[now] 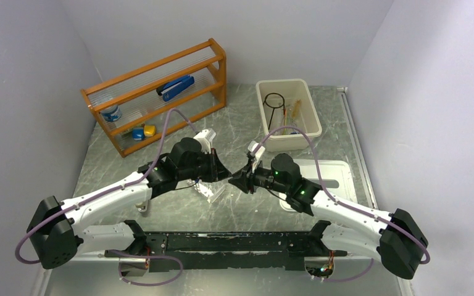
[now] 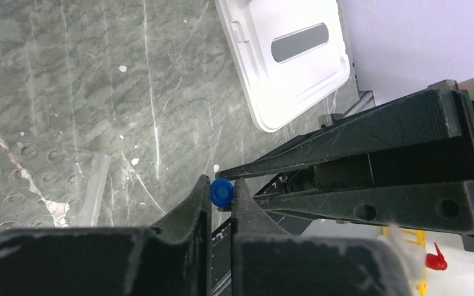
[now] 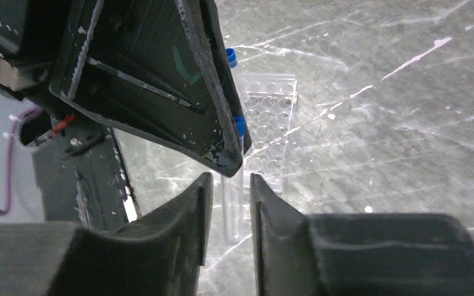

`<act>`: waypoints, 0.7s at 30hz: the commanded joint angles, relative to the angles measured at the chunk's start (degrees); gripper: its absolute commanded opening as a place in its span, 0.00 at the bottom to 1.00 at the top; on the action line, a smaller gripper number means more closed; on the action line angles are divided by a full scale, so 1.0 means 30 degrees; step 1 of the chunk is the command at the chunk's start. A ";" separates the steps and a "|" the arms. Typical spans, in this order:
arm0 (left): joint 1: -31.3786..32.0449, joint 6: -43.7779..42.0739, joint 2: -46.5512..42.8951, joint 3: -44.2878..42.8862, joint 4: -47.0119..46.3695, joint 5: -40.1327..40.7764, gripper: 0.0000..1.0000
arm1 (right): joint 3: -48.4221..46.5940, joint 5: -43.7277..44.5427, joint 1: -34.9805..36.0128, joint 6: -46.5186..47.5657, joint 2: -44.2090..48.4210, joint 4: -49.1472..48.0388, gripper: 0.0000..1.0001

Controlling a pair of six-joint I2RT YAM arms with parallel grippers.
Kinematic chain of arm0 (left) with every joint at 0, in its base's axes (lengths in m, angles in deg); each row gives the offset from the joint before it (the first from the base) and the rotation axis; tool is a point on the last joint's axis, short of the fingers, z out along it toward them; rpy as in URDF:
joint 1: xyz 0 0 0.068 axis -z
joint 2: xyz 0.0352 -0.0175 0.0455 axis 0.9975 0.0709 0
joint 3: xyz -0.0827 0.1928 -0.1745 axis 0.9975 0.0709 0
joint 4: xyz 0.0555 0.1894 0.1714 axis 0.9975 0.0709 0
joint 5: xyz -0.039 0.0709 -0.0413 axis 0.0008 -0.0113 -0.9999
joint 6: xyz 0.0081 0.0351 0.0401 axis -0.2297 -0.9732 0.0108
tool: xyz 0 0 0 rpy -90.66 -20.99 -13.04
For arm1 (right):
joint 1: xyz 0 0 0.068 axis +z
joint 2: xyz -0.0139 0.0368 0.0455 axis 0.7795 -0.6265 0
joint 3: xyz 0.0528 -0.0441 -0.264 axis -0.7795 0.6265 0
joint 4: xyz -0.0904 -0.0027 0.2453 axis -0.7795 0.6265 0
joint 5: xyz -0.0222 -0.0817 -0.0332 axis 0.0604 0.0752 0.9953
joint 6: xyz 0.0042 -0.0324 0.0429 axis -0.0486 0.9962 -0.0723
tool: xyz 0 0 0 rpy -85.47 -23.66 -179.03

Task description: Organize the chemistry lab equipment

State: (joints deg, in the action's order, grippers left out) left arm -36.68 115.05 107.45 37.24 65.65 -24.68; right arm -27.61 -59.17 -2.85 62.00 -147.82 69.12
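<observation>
A clear blue-capped tube [image 3: 232, 213] hangs between the two grippers above the table's middle. My left gripper [image 2: 222, 185] [image 1: 227, 174] is shut on its blue cap [image 2: 222, 193]. My right gripper [image 3: 231, 180] [image 1: 239, 179] faces it tip to tip. Its jaws stand slightly open around the tube's clear body, with a narrow gap on each side. The clear plastic tube rack [image 3: 270, 126] [image 2: 12, 179] lies on the table just below. Another blue cap [image 3: 231, 57] shows at the rack's far end. The black wire ring stand [image 1: 275, 102] and thin rods [image 1: 294, 112] lie in the white bin [image 1: 311, 111].
A wooden shelf [image 1: 160, 92] at the back left holds the blue stapler [image 1: 177, 87] and small items. A white lid [image 1: 336, 169] [image 2: 284, 55] lies flat under the right arm. Walls close in on both sides.
</observation>
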 commanded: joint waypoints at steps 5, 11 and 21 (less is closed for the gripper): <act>-0.0087 -0.4239 -0.0413 -0.0410 0.1880 0.2930 0.05 | -0.0019 0.2350 0.0060 -0.1726 0.0063 0.0846 0.61; 0.0578 -0.6913 -0.2277 -0.0547 0.3075 0.6174 0.05 | 0.1339 0.5641 0.0052 -0.4242 0.1500 0.1761 0.63; 0.5921 -0.5263 -0.1844 -0.0040 0.4571 1.5042 0.05 | 0.1462 0.9118 0.0038 -0.7769 0.0033 0.3336 0.64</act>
State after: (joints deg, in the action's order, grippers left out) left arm -22.61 96.45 101.07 36.52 76.78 5.97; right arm -23.72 -36.41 -2.72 43.70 -146.32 77.88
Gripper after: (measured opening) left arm 0.114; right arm 0.637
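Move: Below the left hand and off to its left is the clear tube rack, its middle roughly 7 cm ahead, 8 cm left and 14 cm down. The three blue-capped tubes standing in the rack are about 12 cm left and 5 cm ahead of that hand; the white lid lies some 33 cm to its right, 7 cm ahead, flat on the table. From the right hand the rack is around 7 cm ahead, 9 cm left and 13 cm below. Letting go of the blue-capped tube, the right hand opens to about two-thirds and backs off down and to the right, with a smaller forward part, some 8 cm in all, turning clockwise and tipping down. The left hand keeps its pinch by the cap and carries the tube about 5 cm left towards the rack, dipping and recovering, edging forward then back, its fingers swinging some 30 degrees to point more forward and down. ##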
